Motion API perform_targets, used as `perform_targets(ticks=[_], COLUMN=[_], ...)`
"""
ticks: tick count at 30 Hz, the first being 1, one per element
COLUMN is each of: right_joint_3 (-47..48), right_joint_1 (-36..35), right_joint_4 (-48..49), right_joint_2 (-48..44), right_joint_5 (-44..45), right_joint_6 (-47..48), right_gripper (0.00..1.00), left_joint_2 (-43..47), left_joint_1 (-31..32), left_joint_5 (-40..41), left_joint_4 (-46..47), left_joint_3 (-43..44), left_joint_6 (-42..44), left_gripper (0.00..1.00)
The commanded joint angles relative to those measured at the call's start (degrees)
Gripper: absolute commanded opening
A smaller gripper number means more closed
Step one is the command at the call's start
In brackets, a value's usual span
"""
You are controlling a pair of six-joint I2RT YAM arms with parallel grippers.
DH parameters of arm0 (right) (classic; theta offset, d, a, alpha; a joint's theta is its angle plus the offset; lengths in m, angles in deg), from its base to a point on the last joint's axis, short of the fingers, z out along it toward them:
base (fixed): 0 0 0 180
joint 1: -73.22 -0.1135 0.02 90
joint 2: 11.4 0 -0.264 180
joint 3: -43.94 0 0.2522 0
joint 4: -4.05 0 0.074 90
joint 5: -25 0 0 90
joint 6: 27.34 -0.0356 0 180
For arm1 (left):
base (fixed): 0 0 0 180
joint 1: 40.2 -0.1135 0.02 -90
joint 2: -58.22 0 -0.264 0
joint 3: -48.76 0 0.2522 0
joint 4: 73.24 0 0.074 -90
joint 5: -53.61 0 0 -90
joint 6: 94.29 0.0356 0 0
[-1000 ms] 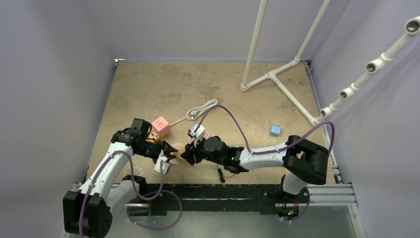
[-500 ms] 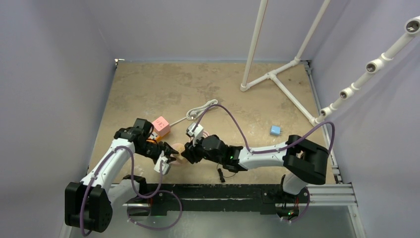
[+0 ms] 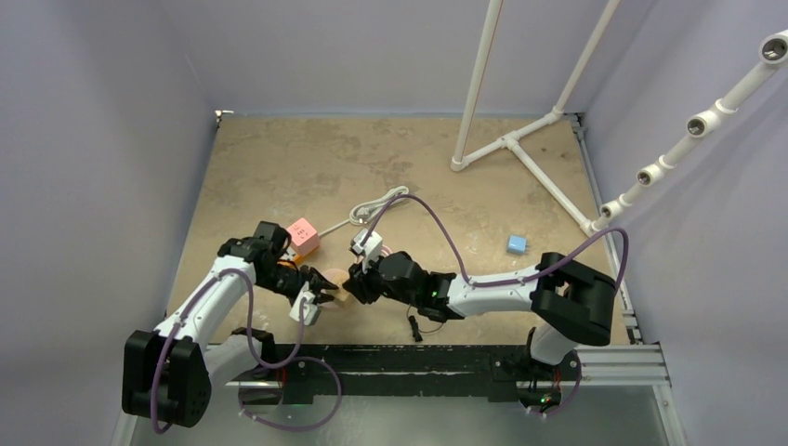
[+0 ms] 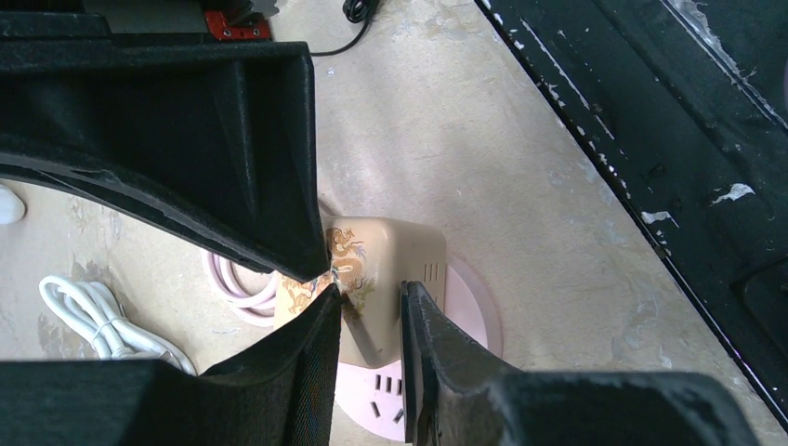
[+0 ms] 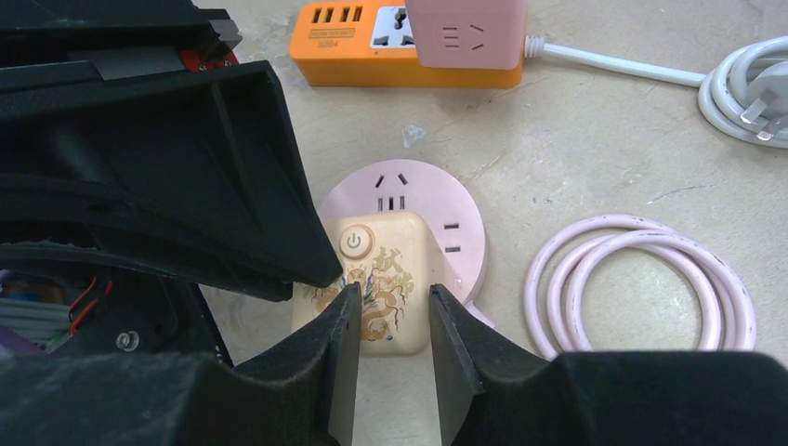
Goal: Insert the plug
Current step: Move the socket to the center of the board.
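Observation:
A cream plug with a dragon print (image 5: 386,279) sits on a round pink socket (image 5: 455,223) on the table. It shows between my two grippers in the top view (image 3: 341,297). My right gripper (image 5: 395,290) is over the plug's top face, jaws a narrow gap apart, narrower than the plug. My left gripper (image 4: 369,288) comes from the opposite side. Its jaws are also narrowly apart over the plug's (image 4: 367,269) near corner, and one fingertip (image 5: 325,269) touches the plug's edge. Neither gripper visibly clamps the plug. The socket (image 4: 465,316) shows its free slots beside it.
An orange power strip (image 5: 353,42) with a pink adapter (image 5: 465,32) lies behind the socket. A pink cable coil (image 5: 641,288) and a white cable bundle (image 5: 753,84) lie nearby. A blue cube (image 3: 517,244) and a white pipe frame (image 3: 506,141) stand further right.
The right gripper has closed in a good deal on the plug, the left only slightly; the left forearm has shifted a little to the right. The plug and socket stay in place.

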Motion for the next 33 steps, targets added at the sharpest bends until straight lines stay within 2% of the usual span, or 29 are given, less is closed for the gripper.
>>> perform_targets(ticks=[1,6,11,15,19,21,22,24,27,29,33], right_joint_3=[-0.52,-0.25,1.49,4.50,9.38,11.23,11.92,13.14,14.49,14.80,15.77], right_joint_1=[-0.34,-0.41,-0.42,-0.34,-0.27,0.13,0.33,0.60,0.55,0.50,0.46], right_joint_4=[-5.22,-5.37,-7.70,-10.61,-14.23,-15.91,-16.61,-18.20,-20.88,-21.17,-22.02], right_joint_2=[2.80,3.53,2.85,0.23,-1.42,-2.54,-3.22,-4.53,-5.84,-6.21,-4.86], right_joint_5=[-1.94,-2.31,-1.32,-1.42,1.20,2.09,2.30,2.15,0.90,1.27,-0.07], right_joint_6=[0.40,0.04,-0.27,0.54,2.14,2.62,2.80,2.69,1.20,1.18,0.87], right_gripper=[0.33,0.32,0.38,0.46,0.58,0.62,0.65,0.69,0.76,0.82,0.98], left_joint_2=[-3.18,-1.91,-0.23,1.27,4.38,6.06,6.74,7.70,8.38,9.23,12.05], left_joint_1=[0.40,0.40,0.40,0.40,0.40,0.42,0.40,0.40,0.25,-0.20,-4.11], left_joint_5=[15.47,17.41,18.28,18.27,17.15,15.41,14.60,13.01,12.48,12.39,11.75], left_joint_4=[-0.52,-0.67,-0.71,-0.69,-1.84,-1.80,-1.71,-1.03,-1.31,-1.34,-2.54], left_joint_3=[-6.01,-8.45,-9.35,-9.01,-7.56,-5.73,-4.47,-0.72,4.03,6.67,8.72], left_joint_6=[5.61,6.75,5.37,3.73,-0.83,-5.04,-7.22,-12.36,-18.67,-23.52,-26.82], left_gripper=[0.22,0.21,0.20,0.21,0.27,0.36,0.44,0.66,0.89,0.95,0.99])
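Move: The cream cube on the round pink socket is at both my hands' fingers: its middle is about 2 cm right, 1 cm ahead and 1 cm below my left hand, and 2 cm left, 1 cm back and 2 cm below my right. From my left hand, the round socket's middle is 3 cm ahead, level sideways, 5 cm down; the pink cube is 11 cm ahead, 6 cm left, at nearly cube height. The pink cable coil is 8 cm ahead and 8 cm right of my right hand, 7 cm down. I keep my fingers on the cream cube from both sides a little longer, my left hand easing barely down and back, then let go. My right hand opens wide and lifts about 7 cm off the cube, edging forward. My left fingers spread wide as that hand comes away left, then also forward and up, about 3 cm each way, turning some 15 degrees counter-clockwise. ##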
